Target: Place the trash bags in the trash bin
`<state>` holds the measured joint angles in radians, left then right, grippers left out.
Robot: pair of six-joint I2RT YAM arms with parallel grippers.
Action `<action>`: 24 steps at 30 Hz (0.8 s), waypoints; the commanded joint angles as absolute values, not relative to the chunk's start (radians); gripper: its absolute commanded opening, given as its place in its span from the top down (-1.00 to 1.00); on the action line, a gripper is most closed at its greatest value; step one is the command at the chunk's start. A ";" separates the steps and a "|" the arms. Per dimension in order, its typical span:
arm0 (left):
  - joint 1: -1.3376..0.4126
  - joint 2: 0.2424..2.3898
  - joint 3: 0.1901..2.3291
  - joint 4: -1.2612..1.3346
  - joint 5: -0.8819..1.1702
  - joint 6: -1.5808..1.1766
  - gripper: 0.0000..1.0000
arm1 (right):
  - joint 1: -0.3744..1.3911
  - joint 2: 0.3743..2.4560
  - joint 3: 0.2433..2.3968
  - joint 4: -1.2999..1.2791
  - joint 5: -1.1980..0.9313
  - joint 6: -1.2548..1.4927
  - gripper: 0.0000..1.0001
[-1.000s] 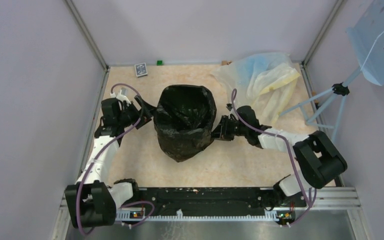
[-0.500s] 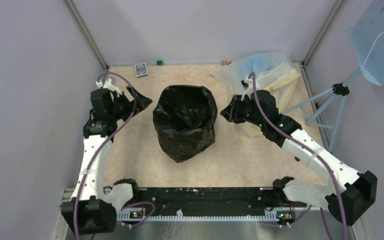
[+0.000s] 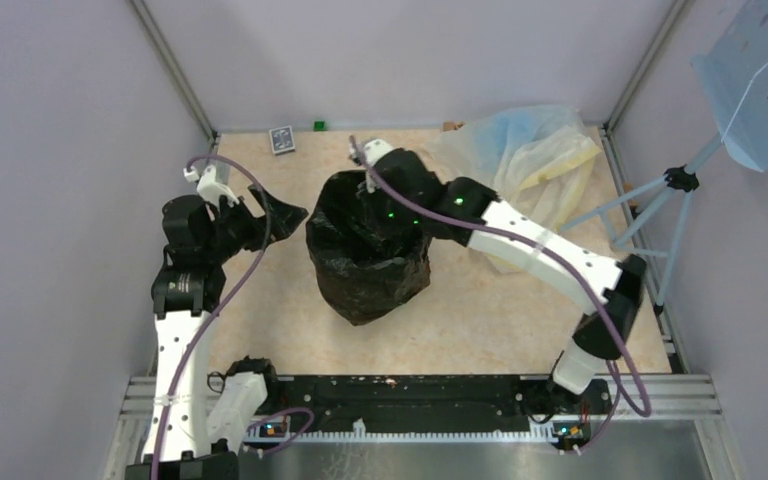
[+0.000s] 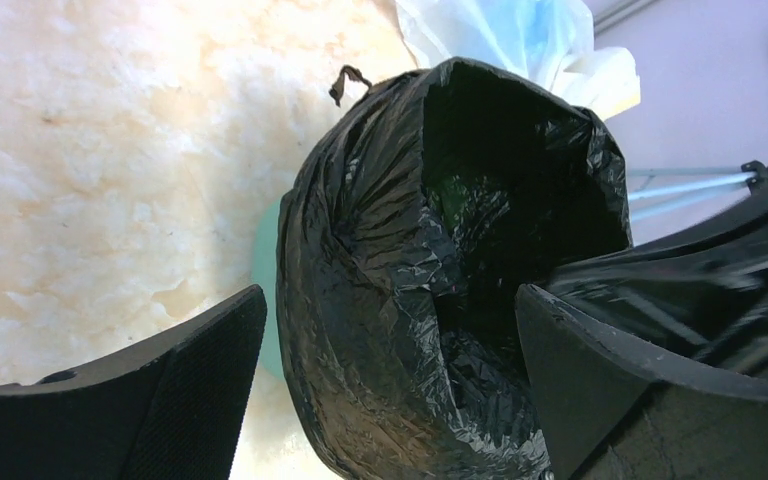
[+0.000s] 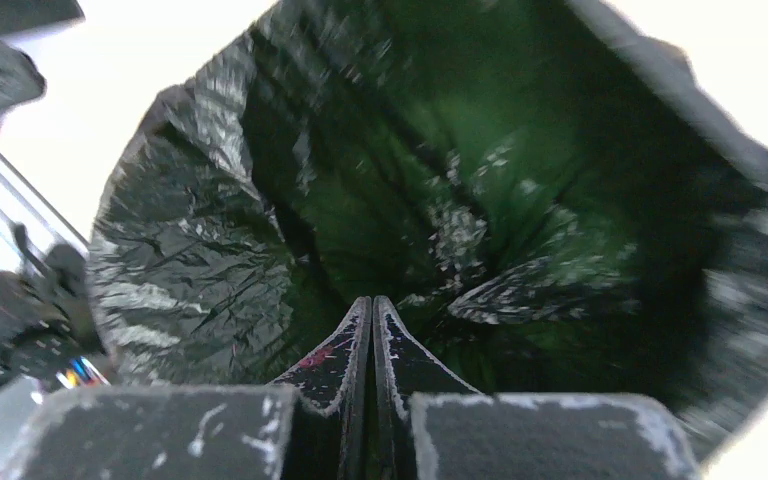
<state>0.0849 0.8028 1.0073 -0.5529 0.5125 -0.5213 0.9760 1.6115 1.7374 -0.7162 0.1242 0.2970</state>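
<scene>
The glossy black trash bag (image 3: 368, 250) is draped over the trash bin and lines it. Only a mint-green sliver of the bin (image 4: 265, 270) shows in the left wrist view. My right arm (image 3: 520, 235) reaches over the bin's mouth from the right. In the right wrist view my right gripper (image 5: 372, 300) is shut with nothing between its fingers, pointing down into the bag's dark greenish inside (image 5: 480, 170). My left gripper (image 4: 390, 295) is open wide beside the bag's left wall and apart from it, left of the bin (image 3: 280, 215).
A pale translucent plastic heap (image 3: 525, 150) lies at the back right. Right of it a light-blue perforated panel (image 3: 760, 80) stands on a thin stand. A small card box (image 3: 281, 139) and a green block (image 3: 319, 125) sit by the back wall. Enclosure walls close both sides.
My right arm has swung from the bin's right side up over its mouth, and its gripper opened briefly, then shut. My left gripper has drawn back to the left, opening fully.
</scene>
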 commanded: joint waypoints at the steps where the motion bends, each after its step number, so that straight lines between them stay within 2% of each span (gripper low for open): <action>1: 0.088 0.811 0.987 -0.518 0.599 -0.502 -0.98 | 1.038 1.767 1.851 -0.925 0.121 0.206 1.00; 14: 0.088 0.868 0.947 -0.418 0.637 -0.527 -0.95 | 0.989 2.038 1.878 -0.969 0.066 0.257 1.00; 24: 0.087 0.887 0.898 -0.316 0.689 -0.567 -0.95 | 0.905 2.070 1.753 -0.914 -0.029 0.320 1.00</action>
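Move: The right hand is shut and already above the mouth of the black bag that lines the green trash bin; the bin's middle lies about 18 cm below it, 2 cm ahead and about 1 cm to its right. The open left gripper hangs roughly 12 cm to the right hand's left, level with it. The clear bag lies some 25 cm ahead and 33 cm to the right. From the left hand the bin is about 13 cm right, 2 cm ahead and 18 cm lower. Straight down into the bag's mouth drops the right hand, some 21 cm, quick at first and then easing, fingers still shut. Early on it swings a little left and back, then returns, while the wrist tips about 35 degrees until the fingers point steeply at the bin's floor. The left hand, wide open beside the rim, sinks about 3 cm and edges in towards the bin. ##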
